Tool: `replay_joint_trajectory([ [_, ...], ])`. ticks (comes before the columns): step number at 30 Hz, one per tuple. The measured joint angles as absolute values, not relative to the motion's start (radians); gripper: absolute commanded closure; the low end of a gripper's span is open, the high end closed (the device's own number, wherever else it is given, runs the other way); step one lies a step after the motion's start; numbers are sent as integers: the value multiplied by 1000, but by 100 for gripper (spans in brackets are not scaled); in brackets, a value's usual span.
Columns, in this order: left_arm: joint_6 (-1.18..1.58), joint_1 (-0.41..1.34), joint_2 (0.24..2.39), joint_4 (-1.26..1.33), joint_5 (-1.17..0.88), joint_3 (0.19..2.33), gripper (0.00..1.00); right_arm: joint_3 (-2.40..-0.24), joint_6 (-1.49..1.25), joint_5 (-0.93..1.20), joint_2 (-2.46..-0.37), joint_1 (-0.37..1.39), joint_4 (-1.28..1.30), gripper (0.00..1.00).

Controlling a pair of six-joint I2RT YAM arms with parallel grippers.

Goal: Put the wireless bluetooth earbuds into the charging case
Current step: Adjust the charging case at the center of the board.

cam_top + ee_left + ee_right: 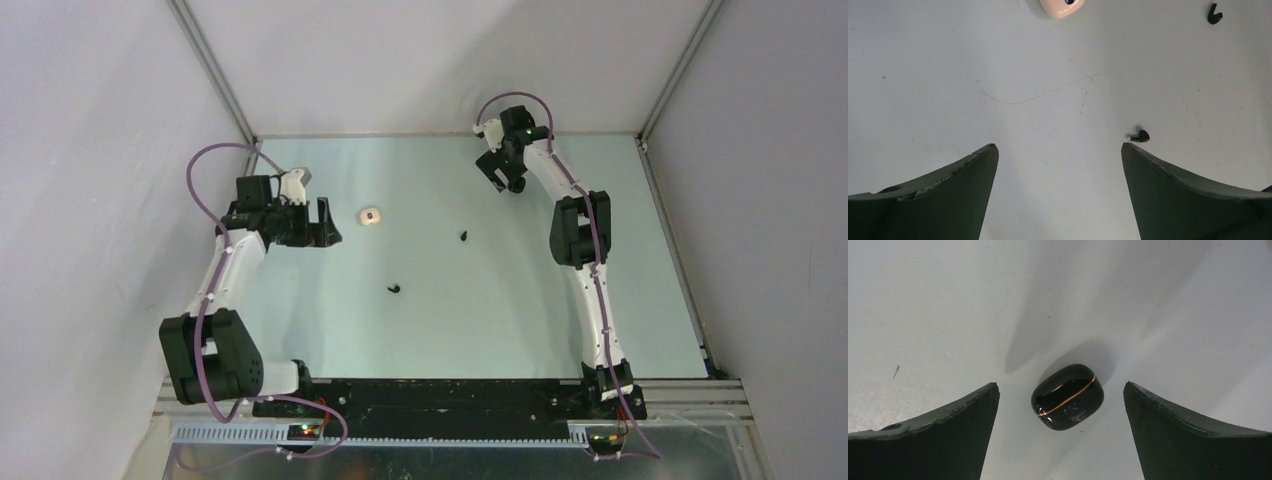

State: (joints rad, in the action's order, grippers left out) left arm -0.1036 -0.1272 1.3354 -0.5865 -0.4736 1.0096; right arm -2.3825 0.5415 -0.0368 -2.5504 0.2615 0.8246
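Two black earbuds lie loose on the table, one mid-table [463, 236] and one nearer the front [396, 288]. In the left wrist view one bud [1140, 136] lies just beyond my right fingertip and the other [1214, 14] is far right. A cream charging case [370, 215] sits just right of my left gripper [328, 225], which is open and empty; the case shows at the top edge of the left wrist view [1062, 6]. My right gripper [503, 180] is open at the far side, straddling a shut black case with a gold seam [1068, 396]. No cream-white buds show.
The pale green table [560, 330] is walled by grey panels with metal posts at the far corners. A thin curved scratch [1048, 92] marks the surface ahead of my left gripper.
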Motion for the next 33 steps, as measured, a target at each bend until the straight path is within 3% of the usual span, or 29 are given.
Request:
replay_joint_trajectory([
  [7, -106, -159, 1336, -585, -474, 1010, 1, -2393, 513, 50, -2577, 225, 864, 5],
  [19, -106, -172, 1341, -576, -481, 1009, 1, -2281, 434, 166, -2523, 226, 896, 37],
  [33, -105, -178, 1342, -562, -521, 992, 1, -1760, 135, 169, -2155, 301, 924, 36],
])
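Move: The black charging case lies almost under the right hand, about 2 cm to its right and some 4 cm below. The nearer black earbud lies roughly 18 cm back and 16 cm to the right hand's left; the other black earbud is about 36 cm back and 39 cm left, and the pink case some 11 cm back and 48 cm left. From the left hand, the black charging case lies about 26 cm ahead and 57 cm right. No contact can be made out: the right hand first dips about 2.5 cm over the black charging case while its wide-open fingers narrow to roughly two-thirds. Then it sweeps back some 17 cm, low over the board and closer to the nearer black earbud, its fingertips tilting about 25 degrees to point nearly straight down, and rises a little at the end. ##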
